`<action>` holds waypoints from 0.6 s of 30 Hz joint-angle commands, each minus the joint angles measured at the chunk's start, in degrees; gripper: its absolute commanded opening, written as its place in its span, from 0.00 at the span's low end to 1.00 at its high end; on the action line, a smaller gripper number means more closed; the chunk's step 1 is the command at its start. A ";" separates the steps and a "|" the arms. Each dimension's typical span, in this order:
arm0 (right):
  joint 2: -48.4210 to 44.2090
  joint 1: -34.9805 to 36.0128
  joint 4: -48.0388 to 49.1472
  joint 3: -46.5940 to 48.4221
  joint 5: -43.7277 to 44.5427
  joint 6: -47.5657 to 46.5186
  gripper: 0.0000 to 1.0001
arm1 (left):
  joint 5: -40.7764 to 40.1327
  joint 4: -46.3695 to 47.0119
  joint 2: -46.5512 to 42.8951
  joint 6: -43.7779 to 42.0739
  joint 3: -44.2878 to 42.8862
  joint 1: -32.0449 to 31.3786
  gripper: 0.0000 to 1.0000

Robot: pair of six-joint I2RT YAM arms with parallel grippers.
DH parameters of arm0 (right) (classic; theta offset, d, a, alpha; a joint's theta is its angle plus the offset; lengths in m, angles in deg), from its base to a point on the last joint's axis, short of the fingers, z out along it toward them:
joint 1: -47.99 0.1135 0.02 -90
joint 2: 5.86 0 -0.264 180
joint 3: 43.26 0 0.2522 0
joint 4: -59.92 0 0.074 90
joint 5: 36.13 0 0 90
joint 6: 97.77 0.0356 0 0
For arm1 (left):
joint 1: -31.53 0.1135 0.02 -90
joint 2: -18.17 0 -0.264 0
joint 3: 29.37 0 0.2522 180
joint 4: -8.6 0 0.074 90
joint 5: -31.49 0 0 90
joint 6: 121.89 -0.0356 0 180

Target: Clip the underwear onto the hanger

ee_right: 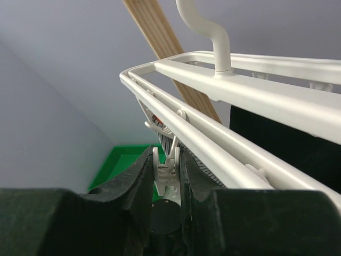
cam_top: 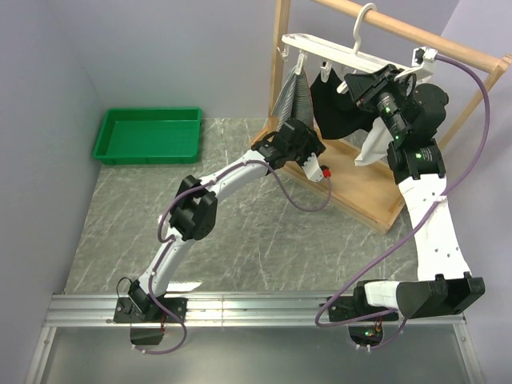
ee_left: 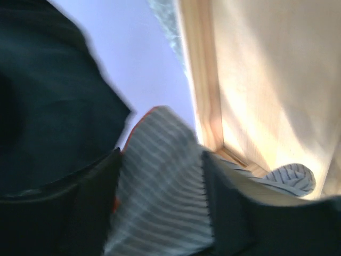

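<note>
The white hanger hangs by its hook from the wooden rack's top bar. The pinstriped underwear dangles from the hanger's left end. My left gripper reaches up to the cloth's lower end. In the left wrist view its jaws stand apart with the striped underwear filling the gap between them. My right gripper is at the hanger frame. In the right wrist view it is shut on a white clip below the hanger's bars, with a strip of underwear just beyond.
A black garment and a small white cloth hang from the hanger beside the underwear. The wooden rack's base lies under them. A green tray sits at the back left.
</note>
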 commanded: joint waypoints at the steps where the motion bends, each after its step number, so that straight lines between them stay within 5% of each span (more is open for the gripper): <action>1: -2.90 1.04 2.01 -0.14 -2.95 0.28 0.00 | -2.71 -1.90 0.77 -2.72 -3.01 0.19 0.58; 5: -2.98 1.22 2.10 -0.31 -3.13 0.54 0.00 | -3.41 -1.03 1.21 -2.89 -3.62 0.80 0.28; 11: -3.16 1.13 2.54 -1.37 -2.69 0.90 0.00 | -0.17 7.63 -2.64 0.18 3.46 0.80 0.01; 18: -3.34 1.04 3.24 -2.24 -2.25 1.68 0.00 | 10.20 28.66 -13.70 11.94 18.33 0.98 0.01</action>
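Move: The lower edge of the striped underwear is right between my open left fingers, at most 1 cm from the hand point. The clip it hangs from is some 25 cm above my left hand and 7 cm to its left, level with it fore and aft. The black cloth hangs about 7 cm to the right and 4 cm ahead, its middle some 10 cm higher. From my right hand, that lower edge is about 9 cm ahead, 3 cm left and 29 cm down. I shut my left fingers from well open and pinch the loose lower edge of the striped underwear, the hand dipping about 2 cm and easing a little forward as they close. Then, still gripping, I draw back some 2 cm towards my base and roll the wrist about 10 degrees, its left side sinking. My right hand stays put, keeping its hold on the hanger's clip. ##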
